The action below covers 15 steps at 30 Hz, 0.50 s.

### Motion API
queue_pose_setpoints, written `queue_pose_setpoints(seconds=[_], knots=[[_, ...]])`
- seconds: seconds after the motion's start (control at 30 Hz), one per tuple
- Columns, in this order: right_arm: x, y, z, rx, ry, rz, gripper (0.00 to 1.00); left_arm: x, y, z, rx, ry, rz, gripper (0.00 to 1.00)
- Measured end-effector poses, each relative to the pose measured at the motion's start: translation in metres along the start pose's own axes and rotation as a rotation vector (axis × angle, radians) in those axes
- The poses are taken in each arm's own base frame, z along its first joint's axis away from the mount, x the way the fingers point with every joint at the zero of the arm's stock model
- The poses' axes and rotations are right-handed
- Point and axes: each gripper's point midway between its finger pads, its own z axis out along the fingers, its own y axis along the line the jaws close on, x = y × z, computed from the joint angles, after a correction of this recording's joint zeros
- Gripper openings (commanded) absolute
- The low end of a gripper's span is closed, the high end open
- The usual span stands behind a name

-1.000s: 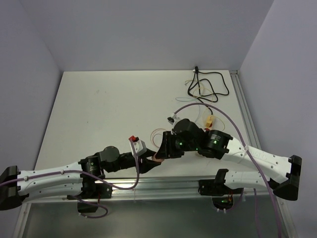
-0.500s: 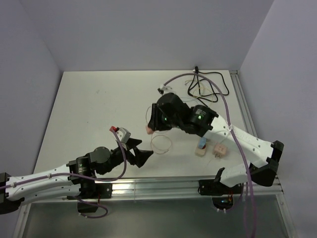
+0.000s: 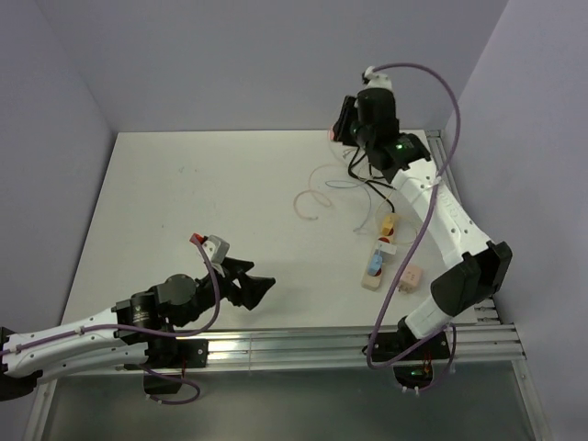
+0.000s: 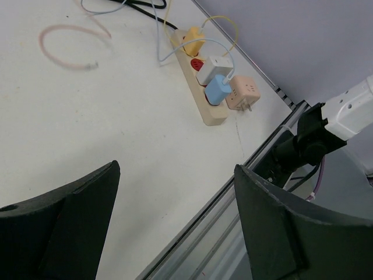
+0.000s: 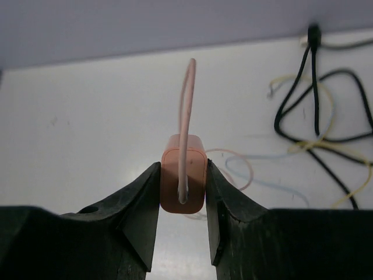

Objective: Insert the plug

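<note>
My right gripper (image 5: pixel 183 188) is shut on a salmon-pink plug (image 5: pixel 183 175), held high over the table's back right (image 3: pixel 336 134). The plug's pink cable (image 3: pixel 308 204) hangs down and coils on the table. A beige power strip (image 3: pixel 371 276) lies at the front right, also seen in the left wrist view (image 4: pixel 205 111). It carries a yellow plug (image 4: pixel 194 41), a white plug (image 4: pixel 213 67) and a blue plug (image 4: pixel 218 89). My left gripper (image 3: pixel 258 280) stands open and empty near the front edge, well left of the strip.
A pink cube adapter (image 3: pixel 410 277) lies on its side right of the strip. Black, yellow and pale blue cables (image 3: pixel 386 165) tangle at the back right. The metal rail (image 3: pixel 303 344) borders the front edge. Walls close in behind and to the right.
My right arm has swung up from the front centre to the back right, carrying the plug. My left gripper has opened and drawn back to the left.
</note>
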Motion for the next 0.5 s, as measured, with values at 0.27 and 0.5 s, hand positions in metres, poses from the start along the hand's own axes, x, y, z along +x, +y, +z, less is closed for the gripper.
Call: queue_pose_setpoints(seconds=[0.27,0.5], knots=[[-0.158,0.017,-0.081,-0.13,-0.46,0.047,0.0,0.006,0.001,0.004,-0.009,0.022,0.0,0.81],[-0.226,-0.039,-0.228,-0.038,-0.817,0.116,0.0,0.011,-0.003,0.006,0.008,0.041,-0.003,0.81]])
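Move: The right hand already holds the orange plug, well above the table. The strip's free red socket lies about 11 cm back, 14 cm right and 28 cm below; the yellow plug beside it is 8 cm back and 16 cm right, the white plug 15 cm back and 14 cm right. The black cables lie some 18 cm ahead and 17 cm right, 31 cm down. From the left hand the socket is about 19 cm ahead, 34 cm right, 20 cm below. Keep the orange plug pinched in the right gripper and sweep it fast upward, nearly 30 cm, away from the table and the strip. Let it ease slightly forward at first, then draw it back and to the right as it climbs, tipping the fingers up some 45 degrees, from slanting down to slanting up, and pulling the trailing cable along. ##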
